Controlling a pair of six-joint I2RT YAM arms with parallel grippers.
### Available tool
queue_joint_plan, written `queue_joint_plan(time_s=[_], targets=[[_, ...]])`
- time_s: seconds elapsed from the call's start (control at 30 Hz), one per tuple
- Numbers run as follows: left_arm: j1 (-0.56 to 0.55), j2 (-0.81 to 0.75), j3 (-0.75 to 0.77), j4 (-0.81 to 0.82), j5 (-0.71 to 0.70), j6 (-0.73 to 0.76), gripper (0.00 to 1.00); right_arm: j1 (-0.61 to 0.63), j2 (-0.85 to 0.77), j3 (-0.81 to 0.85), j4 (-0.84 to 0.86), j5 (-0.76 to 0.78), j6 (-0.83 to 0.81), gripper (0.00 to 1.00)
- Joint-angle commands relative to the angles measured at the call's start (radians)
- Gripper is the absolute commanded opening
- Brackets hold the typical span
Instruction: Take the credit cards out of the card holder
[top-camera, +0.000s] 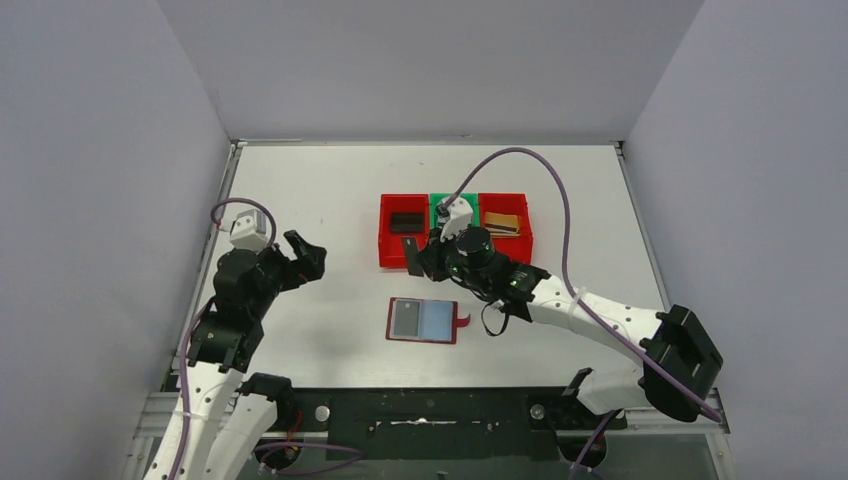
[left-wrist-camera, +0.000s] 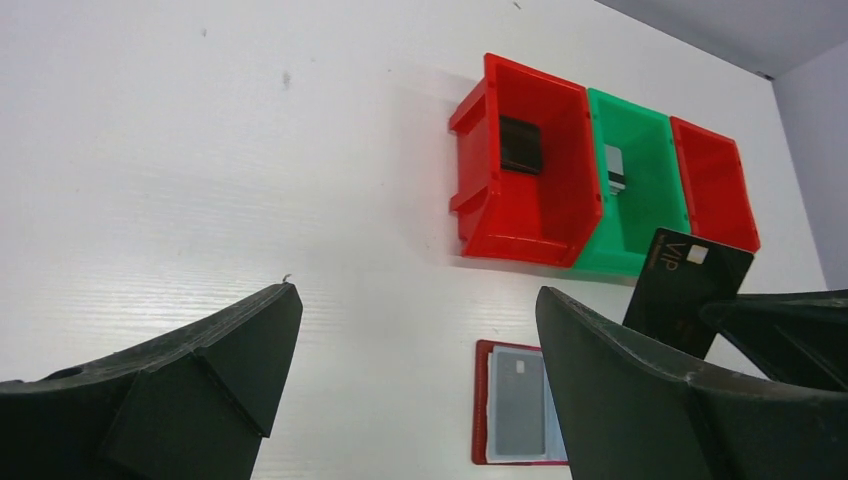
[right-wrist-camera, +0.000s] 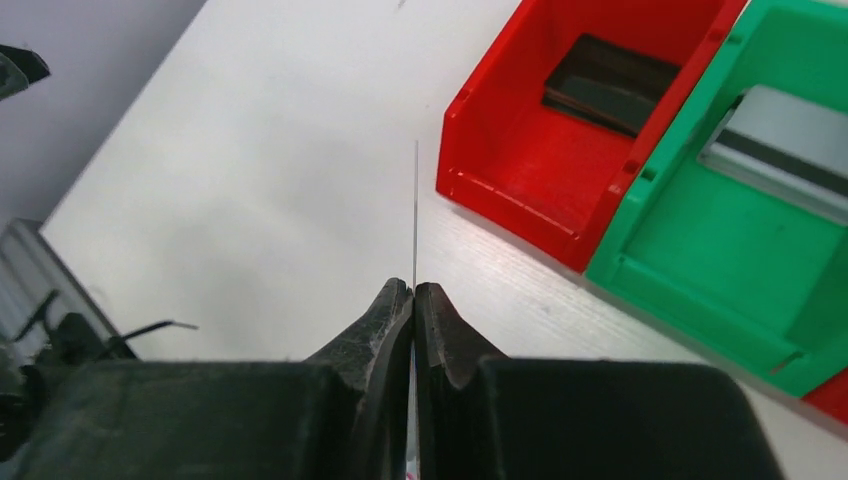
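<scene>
The card holder (top-camera: 424, 321) lies open on the table, dark red, with a grey credit card (left-wrist-camera: 518, 400) in its left sleeve. My right gripper (top-camera: 425, 258) is shut on a black credit card (top-camera: 413, 255) and holds it upright above the table, just in front of the left red bin (top-camera: 385, 245). The right wrist view shows that card edge-on as a thin line (right-wrist-camera: 415, 210) rising from the closed fingertips (right-wrist-camera: 395, 300). The left wrist view shows its face with "VIP" (left-wrist-camera: 688, 285). My left gripper (top-camera: 310, 255) hangs open and empty to the left, apart from the holder.
Three bins stand in a row behind the holder. The left red bin (left-wrist-camera: 520, 215) holds a black card (left-wrist-camera: 520, 145). A silver card (right-wrist-camera: 790, 135) lies in the green bin (left-wrist-camera: 640, 230), and tan cards (top-camera: 503, 224) in the right red bin (top-camera: 524, 240).
</scene>
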Motion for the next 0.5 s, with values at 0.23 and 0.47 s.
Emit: queue_joint_plan(time_s=[0.23, 0.47], targets=[[0.007, 0.081, -0.018, 0.034, -0.094, 0.063, 0.90, 0.083, 0.092, 0.082, 0.136, 0.228, -0.635, 0.00], [0.064, 0.074, -0.013, 0.020, -0.125, 0.061, 0.90, 0.083, 0.221, 0.221, -0.009, 0.271, -0.813, 0.00]])
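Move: The black VIP card is already pinched in the right fingers. The left red bin it is taken to, holding the black cards, lies about 16 cm ahead, 3 cm left and 15 cm below the right hand. The green bin is level with that bin, some 12 cm to its right, and the open card holder lies about 4 cm back, 2 cm right and 18 cm below. From the left hand, that red bin is about 16 cm ahead, 18 cm right and 18 cm below. The black card, still pinched in the shut right fingers, is carried about 5 cm, mainly forward and also down and left, towards the left red bin, while the right wrist rolls roughly 40 degrees counter-clockwise as seen from behind the hand. The empty left hand sinks and drifts left, its wide-open fingers tipping slightly downward. ##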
